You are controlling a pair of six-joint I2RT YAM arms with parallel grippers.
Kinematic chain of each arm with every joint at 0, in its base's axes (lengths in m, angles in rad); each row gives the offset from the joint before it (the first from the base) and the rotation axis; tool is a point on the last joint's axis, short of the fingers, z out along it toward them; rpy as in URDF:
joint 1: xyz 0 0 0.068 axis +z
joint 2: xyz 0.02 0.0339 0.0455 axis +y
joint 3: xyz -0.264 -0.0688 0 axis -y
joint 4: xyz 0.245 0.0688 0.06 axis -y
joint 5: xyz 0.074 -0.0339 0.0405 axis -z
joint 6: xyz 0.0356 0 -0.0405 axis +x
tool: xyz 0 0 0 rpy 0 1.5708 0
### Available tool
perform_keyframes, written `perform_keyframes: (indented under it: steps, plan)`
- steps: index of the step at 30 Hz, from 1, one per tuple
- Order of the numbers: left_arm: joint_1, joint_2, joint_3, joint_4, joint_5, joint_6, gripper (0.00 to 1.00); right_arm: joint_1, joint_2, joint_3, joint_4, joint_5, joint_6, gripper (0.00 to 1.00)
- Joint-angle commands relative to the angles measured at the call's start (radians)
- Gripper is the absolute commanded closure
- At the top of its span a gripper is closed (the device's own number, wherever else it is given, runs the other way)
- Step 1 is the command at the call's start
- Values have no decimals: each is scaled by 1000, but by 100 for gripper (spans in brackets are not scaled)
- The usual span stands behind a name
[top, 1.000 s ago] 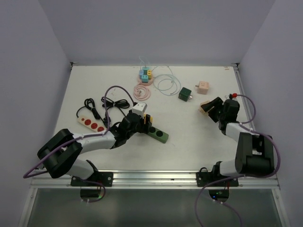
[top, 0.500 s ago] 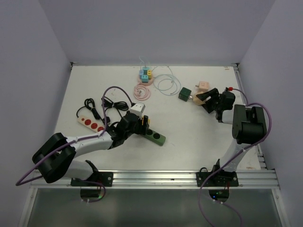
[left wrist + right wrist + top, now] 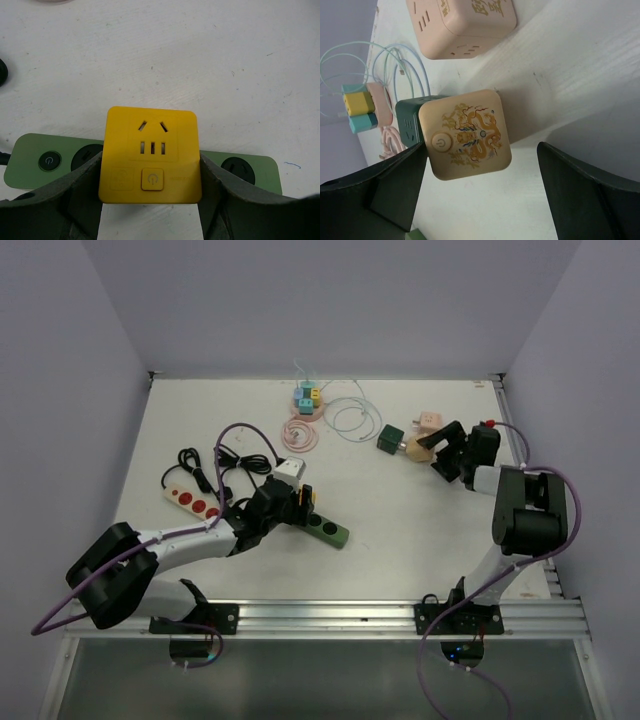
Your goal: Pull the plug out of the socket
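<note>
A yellow cube plug [image 3: 151, 155] with a power button stands over the middle of the green socket strip [image 3: 248, 167], hiding one socket. My left gripper [image 3: 150, 197] is shut on the yellow plug's two sides, both fingers touching it. From above, the plug [image 3: 306, 494] and the left gripper [image 3: 299, 502] sit at the strip's [image 3: 330, 529] upper end. I cannot tell whether the prongs are in the socket. My right gripper [image 3: 485, 200] is open at the far right, with a beige dragon-printed cube [image 3: 465, 134] resting on the table beside its left finger.
A dark green cube [image 3: 389, 439] touches the beige cube [image 3: 420, 448], and a pink cube [image 3: 429, 421] lies behind them. At left are a cream strip with red sockets [image 3: 190, 498] and black cable [image 3: 235, 455]. A blue-and-yellow block cube [image 3: 291, 468], pink coil [image 3: 300, 434] and pale cables [image 3: 350, 416] lie farther back.
My right arm moved slightly farther back, to the dark green cube, then its jaws spread wide and let go of the beige cube. The left gripper keeps its hold on the yellow plug.
</note>
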Motion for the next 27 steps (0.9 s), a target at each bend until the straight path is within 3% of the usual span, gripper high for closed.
perform_keyframes:
  steps: [1,10,19,24,27]
  plan:
    - [12,-18,-14,-26,-5,-33,87,-9,-62,19,-146,67,-49,6]
    - [12,-32,-14,-42,0,-33,87,-29,-82,8,-201,79,-49,8]
    - [12,-43,-1,-51,9,-26,87,-32,-274,23,-341,127,-121,3]
    - [12,-46,-8,-46,8,-21,87,-10,-410,-59,-303,-19,-173,4]
    - [12,-48,-8,-37,6,-23,89,101,-507,-118,-260,-56,-227,7]
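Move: The green socket I go for next has its middle about 28 cm to the left of my right hand, 18 cm back and some 4 cm lower. Orange plug: just 3 cm ahead, 3 cm left and slightly below; green plug: 6 cm ahead, 10 cm left; pink plug: some 11 cm ahead, 1 cm left. Under my left hand, which already grips the yellow plug, the socket lies straight below by about 4 cm. I draw my right hand, fingers already wide open, back and a little to the right at table level, away from the green and pink plugs. Then I lift it some 9 cm, swinging left and back at the end, about 5 cm back in all with a slight roll. My left hand stays put and keeps its grip on the yellow plug. ##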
